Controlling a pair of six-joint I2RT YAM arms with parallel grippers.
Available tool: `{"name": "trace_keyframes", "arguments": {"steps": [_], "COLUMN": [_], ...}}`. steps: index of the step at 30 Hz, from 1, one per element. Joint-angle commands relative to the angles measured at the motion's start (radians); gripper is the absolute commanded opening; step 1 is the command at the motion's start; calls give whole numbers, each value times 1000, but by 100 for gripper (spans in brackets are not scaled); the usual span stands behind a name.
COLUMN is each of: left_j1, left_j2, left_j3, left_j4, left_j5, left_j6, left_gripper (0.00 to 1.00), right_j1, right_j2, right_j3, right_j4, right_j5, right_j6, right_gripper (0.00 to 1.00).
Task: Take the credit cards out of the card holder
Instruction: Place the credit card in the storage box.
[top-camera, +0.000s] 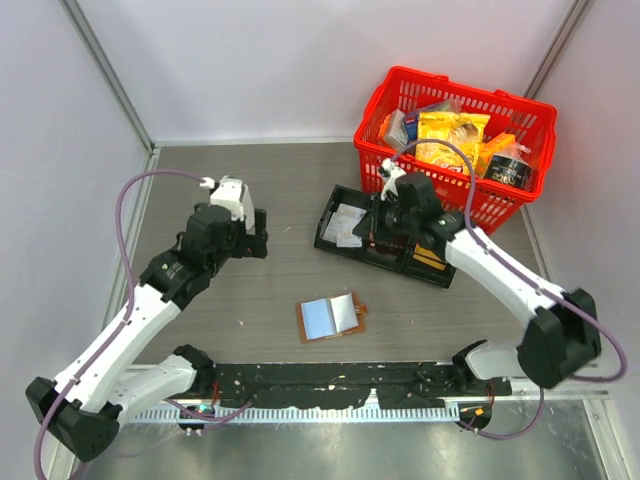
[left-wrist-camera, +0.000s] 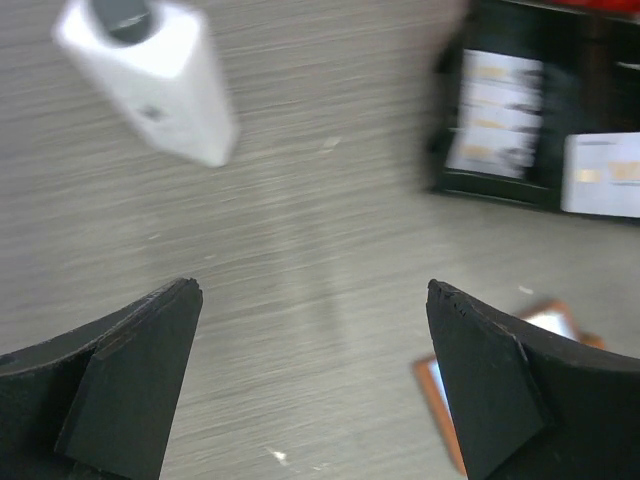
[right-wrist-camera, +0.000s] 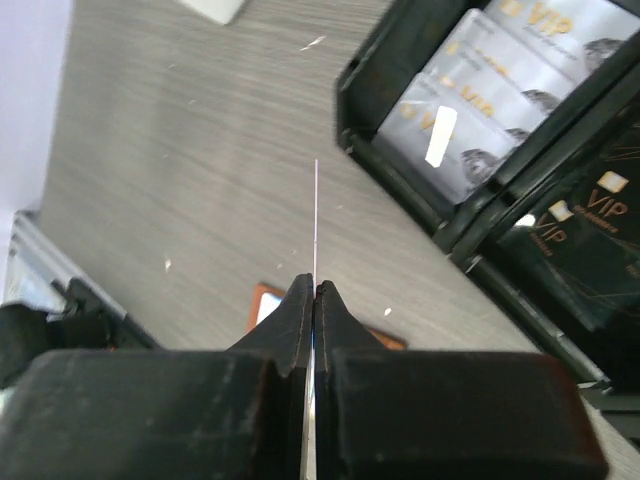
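The brown card holder (top-camera: 333, 318) lies open on the table between the two arms, its pale inner faces up. My right gripper (right-wrist-camera: 315, 285) is shut on a thin white credit card (right-wrist-camera: 315, 215), seen edge-on and sticking up past the fingertips. It hovers by the black tray's left end (top-camera: 378, 222), with a corner of the card holder (right-wrist-camera: 262, 300) below it. My left gripper (left-wrist-camera: 312, 290) is wide open above bare table with nothing between its fingers. The holder's edge (left-wrist-camera: 545, 318) shows beside its right finger (left-wrist-camera: 500, 380). In the top view the left gripper (top-camera: 256, 232) sits left of the tray.
A black three-compartment tray (top-camera: 352, 250) holds several pale VIP cards (right-wrist-camera: 470, 110) and dark cards (right-wrist-camera: 590, 230). A red basket (top-camera: 540, 120) of packets stands at the back right. A blurred white bottle with a dark cap stands on the table in the left wrist view's top left.
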Motion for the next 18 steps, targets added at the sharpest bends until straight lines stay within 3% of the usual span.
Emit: {"name": "trace_keyframes", "arguments": {"steps": [1, 9, 15, 18], "left_j1": [15, 32, 35, 35], "left_j2": [-92, -153, -198, -200], "left_j3": [-143, -177, -197, -195], "left_j4": [28, 56, 69, 72], "left_j5": [-355, -412, -435, -412], "left_j6": [-35, -34, -32, -28], "left_gripper": [100, 100, 100, 100], "right_j1": [-3, -5, -5, -5], "right_j2": [180, 482, 569, 575], "right_j3": [167, 382, 400, 399], "right_j4": [-62, -110, -32, -34], "right_j5": [143, 214, 156, 157], "right_j6": [48, 137, 209, 228], "right_gripper": [1, 1, 1, 8]}}
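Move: The storage box's left compartment, where the loose credit cards lie, is about 9 cm ahead, 5 cm left and some 17 cm below the right hand, which already holds a card. The box's middle compartment lies 6 cm ahead and 5 cm right, the red basket 18 cm ahead and 17 cm right, the card holder 14 cm back and 7 cm left. From the empty left hand the compartment is about 11 cm ahead, 19 cm right. The held credit card is carried out and down to the left compartment by the right hand: some 10 cm down and 9 cm forward together, slightly left, the last stretch almost straight down. The wrist tips the fingers further down by roughly 20 degrees and turns a little clockwise, fingers staying shut on the card. The open, empty left hand swings about 9 cm left, away from the box, turning counter-clockwise and dipping before it partly rises again. ##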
